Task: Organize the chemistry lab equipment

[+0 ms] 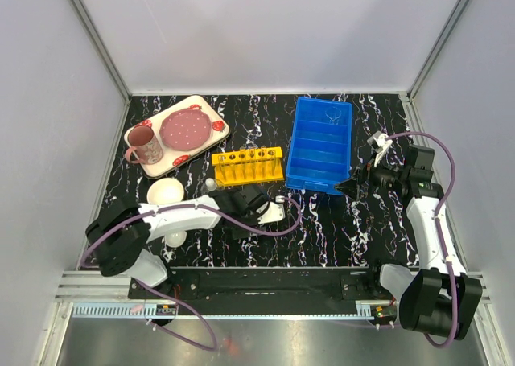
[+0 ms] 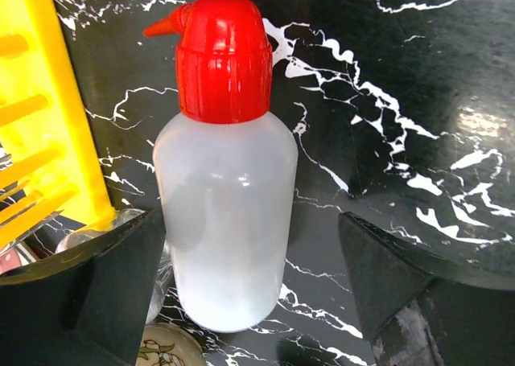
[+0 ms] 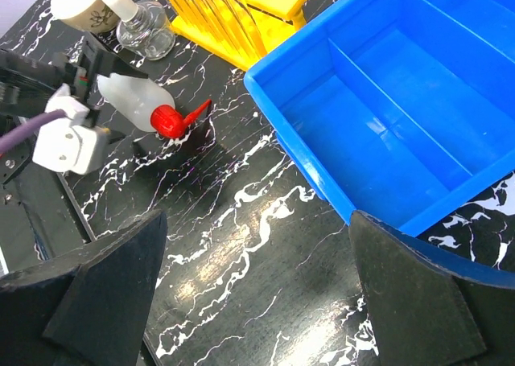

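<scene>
The translucent white red-capped squeeze bottle [image 2: 225,221] lies on its side on the black marble table, and it also shows in the right wrist view [image 3: 137,99]. My left gripper [image 2: 249,257] is open with its jaws on either side of the bottle's body; the left finger is against it and the right finger stands apart. The yellow tube rack [image 1: 248,165] stands just beyond, with thin tubes in it [image 3: 201,4]. The small clear flask [image 3: 145,30] stands beside the rack. A small white dish [image 1: 175,238] sits by my left arm. My right gripper [image 1: 348,187] is open and empty.
A blue divided bin [image 1: 322,145] sits right of the rack, its near corner by my right gripper [image 3: 253,245]. A larger white bowl [image 1: 165,192] is left of the flask. A strawberry tray [image 1: 211,115] with a plate and a pink mug [image 1: 146,145] lies at the back left.
</scene>
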Controlling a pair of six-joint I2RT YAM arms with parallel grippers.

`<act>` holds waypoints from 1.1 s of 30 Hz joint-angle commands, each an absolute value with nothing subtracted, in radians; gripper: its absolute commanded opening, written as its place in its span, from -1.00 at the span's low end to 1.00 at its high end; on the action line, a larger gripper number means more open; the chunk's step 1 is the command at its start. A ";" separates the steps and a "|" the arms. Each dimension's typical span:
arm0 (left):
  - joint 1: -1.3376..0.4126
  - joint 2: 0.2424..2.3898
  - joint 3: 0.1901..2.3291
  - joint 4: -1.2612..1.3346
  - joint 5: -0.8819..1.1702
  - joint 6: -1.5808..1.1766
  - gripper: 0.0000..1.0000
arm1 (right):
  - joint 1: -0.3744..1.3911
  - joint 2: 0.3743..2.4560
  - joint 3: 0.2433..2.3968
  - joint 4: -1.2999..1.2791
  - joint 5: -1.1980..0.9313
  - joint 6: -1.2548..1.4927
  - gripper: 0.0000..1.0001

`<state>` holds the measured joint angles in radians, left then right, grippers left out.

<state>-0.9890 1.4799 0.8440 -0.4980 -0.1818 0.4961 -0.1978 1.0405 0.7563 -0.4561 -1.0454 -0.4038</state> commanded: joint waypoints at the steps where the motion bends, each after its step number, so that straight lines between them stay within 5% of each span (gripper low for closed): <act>1: -0.991 1.532 0.865 -0.437 -0.247 0.499 0.73 | -0.207 1.020 0.755 -0.422 -1.095 -0.410 1.00; 8: -0.989 1.572 0.917 -0.479 -0.157 0.419 0.25 | -0.210 1.017 0.756 -0.433 -1.106 -0.422 0.99; 13: -0.991 1.580 0.954 -0.483 -0.028 0.260 -0.42 | -0.210 1.012 0.746 -0.443 -1.114 -0.429 0.99; 20: -0.997 1.429 0.898 -0.358 0.164 0.020 -0.51 | -0.212 0.996 0.721 -0.456 -1.179 -0.419 0.99; 26: -0.997 1.247 0.744 0.067 0.357 -0.274 -0.51 | -0.212 1.029 0.781 -0.569 -1.264 -0.459 0.99; 33: -1.000 1.279 0.669 0.622 0.419 -0.566 -0.51 | -0.190 1.153 1.024 -1.056 -1.315 -0.690 0.99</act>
<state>-0.9951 1.2442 0.6842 0.1829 0.3344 -0.3466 -0.2031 1.1057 0.8757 -0.7452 -1.2388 -0.5304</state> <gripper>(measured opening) 0.410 0.994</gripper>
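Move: The wash bottle lies on its side just below the left hand, between its open fingers, its middle about 2 cm to the hand's right, 1 cm ahead and 2 cm below, with the red cap to the right. The yellow rack stands some 14 cm ahead and 3 cm right, the glass bottle 7 cm ahead and 6 cm left, the blue bin around 19 cm ahead and 22 cm right. From the right hand, the wash bottle is roughly 27 cm left, 7 cm back and 16 cm below. The wash bottle's white body is pinched between the left fingers, which sink about 2 cm as they close around it. The left hand then draws it right and back and swings it up, some 13 cm right overall, rolling about 60 degrees so the fingers point right and the cap comes up. The empty right hand, still open, eases a few centimetres back, up and left. ##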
